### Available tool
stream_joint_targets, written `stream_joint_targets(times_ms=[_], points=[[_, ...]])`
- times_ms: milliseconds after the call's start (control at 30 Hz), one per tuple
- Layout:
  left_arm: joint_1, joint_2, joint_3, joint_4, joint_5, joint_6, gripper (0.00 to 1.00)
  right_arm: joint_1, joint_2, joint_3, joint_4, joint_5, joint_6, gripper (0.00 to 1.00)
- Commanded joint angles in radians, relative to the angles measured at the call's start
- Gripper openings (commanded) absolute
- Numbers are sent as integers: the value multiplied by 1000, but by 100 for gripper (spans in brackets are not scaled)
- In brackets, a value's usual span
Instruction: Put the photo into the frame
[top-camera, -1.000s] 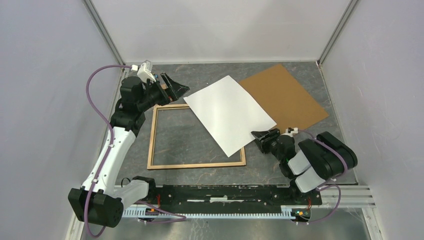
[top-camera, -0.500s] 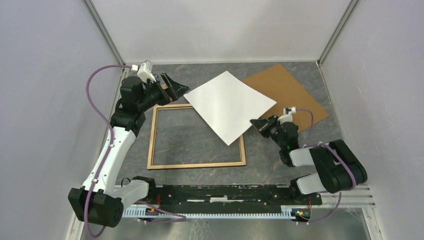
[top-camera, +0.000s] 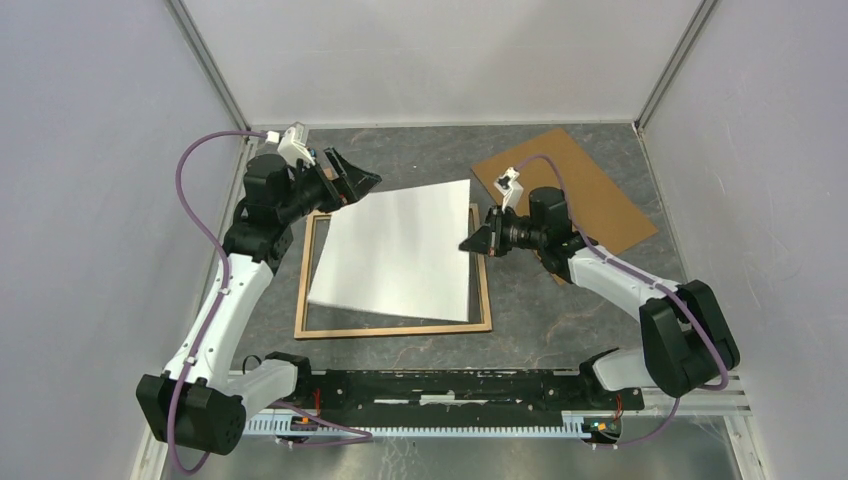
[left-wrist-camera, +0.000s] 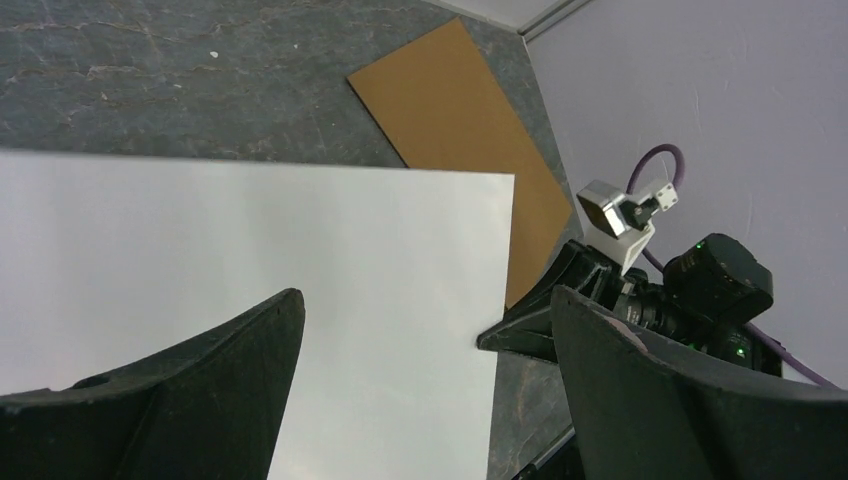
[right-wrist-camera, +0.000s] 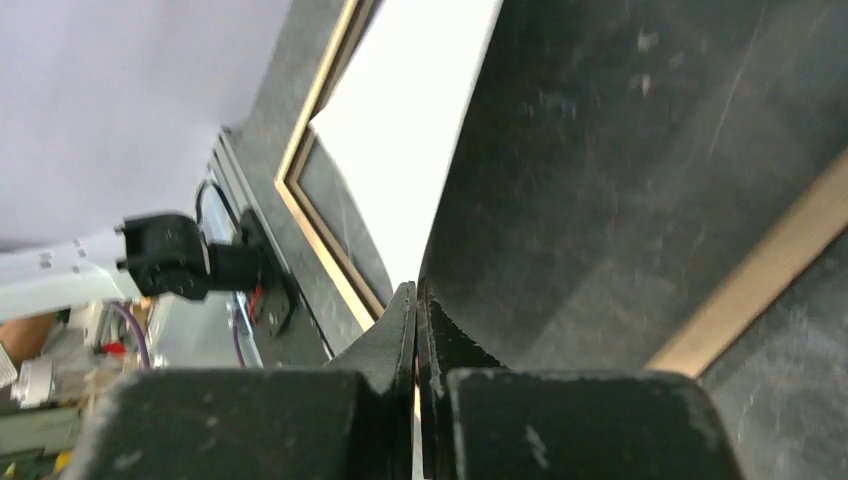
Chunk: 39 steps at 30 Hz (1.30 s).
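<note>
The photo (top-camera: 395, 255), white side up, hangs over the light wooden frame (top-camera: 400, 328) and covers most of its opening, held above it. My right gripper (top-camera: 473, 243) is shut on the photo's right edge; in the right wrist view the jaws (right-wrist-camera: 417, 300) pinch the sheet (right-wrist-camera: 400, 120) edge-on, with the frame rail (right-wrist-camera: 320, 225) below. My left gripper (top-camera: 362, 180) is open and empty above the frame's far left corner. In the left wrist view its fingers (left-wrist-camera: 200, 390) straddle the photo (left-wrist-camera: 250, 260) without touching it.
The brown cardboard board (top-camera: 585, 190) lies flat at the far right, also in the left wrist view (left-wrist-camera: 460, 120). Grey walls close in on three sides. The arm rail (top-camera: 430, 385) runs along the near edge.
My right gripper has swung the photo from the right, leftward over the frame, and turned it square with the rails. The left arm has stayed put.
</note>
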Motion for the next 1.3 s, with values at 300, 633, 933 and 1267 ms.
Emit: stream_joint_targets(times_ms=[300,633,933,1267], points=[[-14,-7,-1,44,-5,3,98,-101,150,65,-295,-99,-235,0],[-24,9,6,44,21,-3,98,-92,376,329,-537,-120,-436,0],[-31,19,-2,45,-12,9,98,-61,440,408,-548,-108,-447,0],[-31,6,-8,42,-44,31,98,-24,503,479,-559,-80,-452,0]])
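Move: I have the photo, white back up, pinched by its right edge in my right hand. The empty frame it is going to has its middle about 16 cm to my left, roughly level fore and aft, and some 14 cm below. The frame's right rail runs about 5 cm to my right, also some 14 cm down; its near rail lies about 14 cm back and 16 cm left. From my idle left hand, the frame's middle is about 7 cm back, 4 cm right and 28 cm down. I bring my right hand down about 10 cm to lay the photo into the frame, first drifting some 4 cm right and slightly back, then forward about 4 cm and, once low, easing back left. As it sinks I tip my fingers farther down and swing them counter-clockwise, some 25 degrees in all, and keep pinching the photo's right edge. ##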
